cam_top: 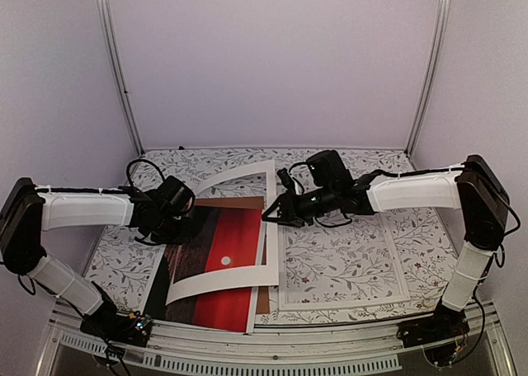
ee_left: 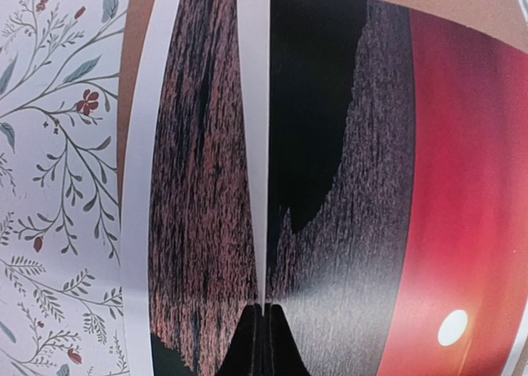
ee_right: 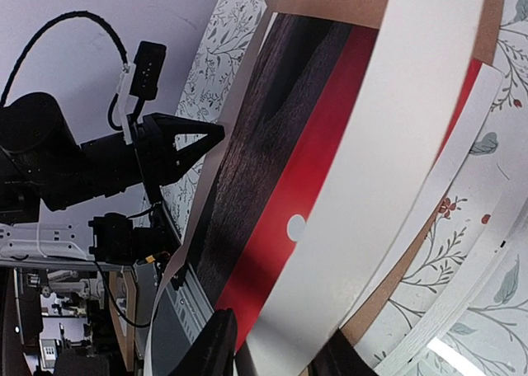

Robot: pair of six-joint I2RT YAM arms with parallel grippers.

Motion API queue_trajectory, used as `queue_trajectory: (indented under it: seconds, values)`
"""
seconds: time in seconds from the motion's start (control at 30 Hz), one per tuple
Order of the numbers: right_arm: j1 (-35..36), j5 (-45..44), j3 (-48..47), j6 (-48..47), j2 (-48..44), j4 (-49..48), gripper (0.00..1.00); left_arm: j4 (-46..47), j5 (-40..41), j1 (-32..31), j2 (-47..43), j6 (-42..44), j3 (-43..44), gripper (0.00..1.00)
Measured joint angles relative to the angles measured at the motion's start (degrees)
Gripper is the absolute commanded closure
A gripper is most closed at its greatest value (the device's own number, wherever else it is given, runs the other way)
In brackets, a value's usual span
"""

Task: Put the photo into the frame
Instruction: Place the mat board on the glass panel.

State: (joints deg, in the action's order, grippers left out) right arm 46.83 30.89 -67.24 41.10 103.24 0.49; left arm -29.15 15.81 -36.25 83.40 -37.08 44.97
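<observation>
The photo [cam_top: 239, 227], a red sunset print with a small white sun, lies flat on a brown backing board [cam_top: 239, 202] at the left of the table. Over it arches a wide white window mat [cam_top: 223, 279], bowed and lifted off the print. My left gripper [cam_top: 180, 224] [ee_left: 264, 310] is shut on the mat's left band [ee_left: 252, 104], seen edge-on. My right gripper [cam_top: 266, 213] [ee_right: 276, 355] is at the mat's raised right band [ee_right: 396, 145], which passes between its fingers, still apart. The frame [cam_top: 346, 302], thin and white, lies flat to the right, next to the board.
A floral cloth [cam_top: 346, 166] covers the table and shows through the frame's pane. The frame's rim [ee_right: 408, 351] lies close beside the board's right edge. Grey walls and metal posts [cam_top: 120, 71] enclose the back. The table's front rail [cam_top: 272, 343] runs just below the print.
</observation>
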Motion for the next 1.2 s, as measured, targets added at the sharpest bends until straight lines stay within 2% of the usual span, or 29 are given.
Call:
queue_trajectory:
  seconds: [0.07,0.13,0.23,0.3,0.53,0.6,0.67,0.9,1.07,1.2]
  values:
    - [0.0,0.7,0.2,0.2,0.0,-0.8,0.85,0.0,0.1,0.0,0.0,0.0,0.0,1.0]
    - [-0.1,1.3,0.4,0.4,0.0,-1.4,0.99,0.0,0.2,0.0,0.1,0.0,0.0,1.0]
    - [-0.4,2.0,0.6,1.0,0.0,-2.1,1.0,0.0,0.2,0.0,0.3,0.0,0.0,0.97]
    - [-0.8,2.2,0.8,1.2,0.0,-2.4,1.0,0.1,0.3,0.0,0.3,0.0,0.0,0.91]
    - [-2.4,2.3,2.4,0.8,-1.3,-0.2,1.0,1.2,-0.9,-0.2,-0.1,0.6,0.0,0.56]
    - [-3.5,2.5,3.3,0.0,-2.7,1.6,1.0,2.0,-2.0,-0.2,-0.9,0.7,0.0,0.42]
    - [-5.4,2.8,4.9,-1.1,-5.0,3.9,1.0,3.1,-3.3,-0.4,-2.7,0.6,0.0,0.34]
    - [-15.8,2.7,10.2,-7.8,-15.4,16.3,1.0,5.8,-5.0,-0.5,-7.7,1.7,0.2,0.3]
    - [-23.6,0.7,12.0,-14.2,-23.1,27.7,1.0,6.0,-5.9,-0.6,-6.8,2.5,1.3,0.31]
    - [-27.1,-2.6,12.0,-18.8,-26.7,35.3,1.0,6.3,-6.5,-1.0,-4.1,3.3,3.2,0.31]
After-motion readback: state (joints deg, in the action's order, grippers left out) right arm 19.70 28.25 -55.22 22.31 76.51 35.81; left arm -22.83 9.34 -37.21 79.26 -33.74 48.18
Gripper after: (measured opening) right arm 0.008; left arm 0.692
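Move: The mat board's right strip stands right between the right hand's half-open fingers, about 12 cm above the table. The glass panel's middle lies some 17 cm to that hand's right, level with it fore and aft and 12 cm below; the photo's middle is about 14 cm left, 5 cm back and 12 cm below. From the left hand, which already grips the mat board's left strip, the panel is roughly 38 cm to the right, level fore and aft and 4 cm lower. Rightward, after closing on the mat board's right strip, the right hand carries it about 23 cm at nearly constant height, away from the photo and out over the glass panel, fingers tipping down and wrist turning clockwise some 15 degrees each. As it sets off, the left fingers open and release the left strip; that hand rises about 5 cm and drifts as far right, above the photo. ##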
